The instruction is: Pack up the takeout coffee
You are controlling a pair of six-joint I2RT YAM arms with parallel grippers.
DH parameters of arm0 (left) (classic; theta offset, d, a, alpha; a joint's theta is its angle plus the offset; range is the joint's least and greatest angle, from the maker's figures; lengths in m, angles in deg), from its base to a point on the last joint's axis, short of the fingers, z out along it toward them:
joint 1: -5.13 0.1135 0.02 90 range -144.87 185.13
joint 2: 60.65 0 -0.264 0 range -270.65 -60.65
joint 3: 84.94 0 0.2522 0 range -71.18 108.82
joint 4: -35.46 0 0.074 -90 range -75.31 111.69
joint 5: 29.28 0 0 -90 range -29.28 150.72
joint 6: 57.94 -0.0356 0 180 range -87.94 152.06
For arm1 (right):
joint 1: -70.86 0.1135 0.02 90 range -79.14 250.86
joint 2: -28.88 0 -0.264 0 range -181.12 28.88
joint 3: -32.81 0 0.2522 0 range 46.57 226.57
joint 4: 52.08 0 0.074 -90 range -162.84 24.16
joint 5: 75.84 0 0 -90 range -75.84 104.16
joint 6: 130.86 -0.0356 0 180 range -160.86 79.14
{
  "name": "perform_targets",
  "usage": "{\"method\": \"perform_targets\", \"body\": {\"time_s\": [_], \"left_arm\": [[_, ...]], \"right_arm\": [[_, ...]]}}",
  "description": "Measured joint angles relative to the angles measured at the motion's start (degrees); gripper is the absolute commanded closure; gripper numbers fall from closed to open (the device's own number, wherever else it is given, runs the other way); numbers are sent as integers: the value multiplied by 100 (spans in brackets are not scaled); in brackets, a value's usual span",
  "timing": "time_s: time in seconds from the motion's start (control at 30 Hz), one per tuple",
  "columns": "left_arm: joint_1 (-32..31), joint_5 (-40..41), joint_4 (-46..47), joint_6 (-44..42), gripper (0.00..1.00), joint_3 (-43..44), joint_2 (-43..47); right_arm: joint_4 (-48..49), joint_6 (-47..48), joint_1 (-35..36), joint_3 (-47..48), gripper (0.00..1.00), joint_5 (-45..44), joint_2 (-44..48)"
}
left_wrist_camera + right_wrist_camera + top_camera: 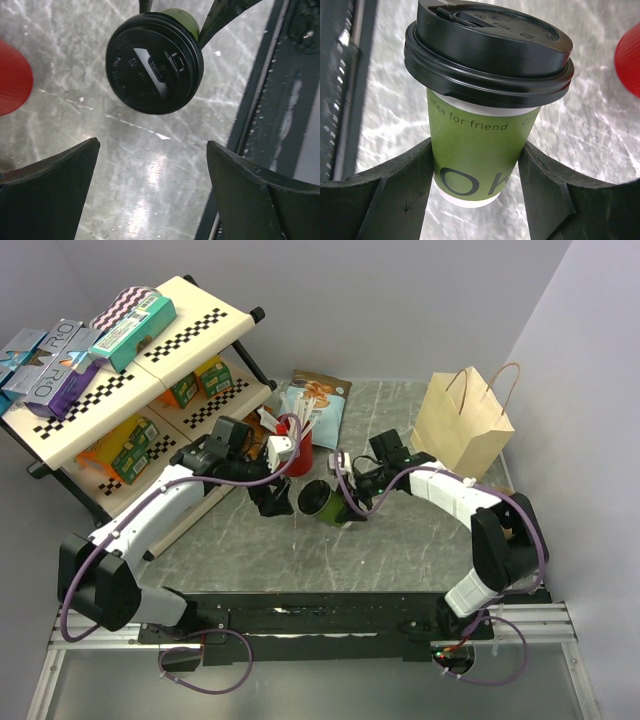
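Observation:
The takeout coffee is a green paper cup with a black lid, held at mid-table and tilted with its lid toward the left. My right gripper is shut on it. In the right wrist view both fingers press the sides of the cup below its lid. My left gripper stands open just left of the cup with nothing between its fingers. From the left wrist the lid faces the camera, ahead of the open left gripper.
A red cup with white stirrers stands just behind the grippers, its red edge showing at the wrist views' sides. A brown paper bag stands upright at back right. A checkered shelf rack fills the left, with a snack packet behind.

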Motion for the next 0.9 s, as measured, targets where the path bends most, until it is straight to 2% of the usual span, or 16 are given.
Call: {"method": "perform_targets", "body": {"time_s": [0.2,0.4,0.63,0.9], "left_arm": [[-9,-258,-175,201,4,240,-2],[-9,-514,-160,555,3,857,-44],[-7,-787,-249,693,3,1342,-157],[-2,-732,-376,693,0,1344,-286]], "right_arm": [[680,-975,7,-247,42,352,553],[1403,-1613,105,-247,42,529,588],[1904,-1989,155,-142,42,632,334],[2127,-2131,240,83,42,662,192]]}}
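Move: The left hand is empty and open, with the coffee cup's lid about 9 cm to its right, 2 cm ahead and 3 cm lower. The right hand already grips the cup's green body, and the left gripper stands some 13 cm to its left, level with it front to back and 6 cm higher. From the left hand, the red canister is about 16 cm ahead, 3 cm right and 12 cm lower; the snack pouch is roughly 10 cm beyond the canister and 5 cm farther right. Still pinching the cup's green sleeve, the right hand lifts it about 7 cm and carries it some 5 cm left towards the left gripper, its fingers tilting up some 15 degrees nearer to level. The left hand rises about 8 cm with it, sinking back a touch at the end, and edges 2 or 3 cm right towards the lid while its fingers tip up about 10 degrees and stay wide open, coming close to the lid without closing on it. ##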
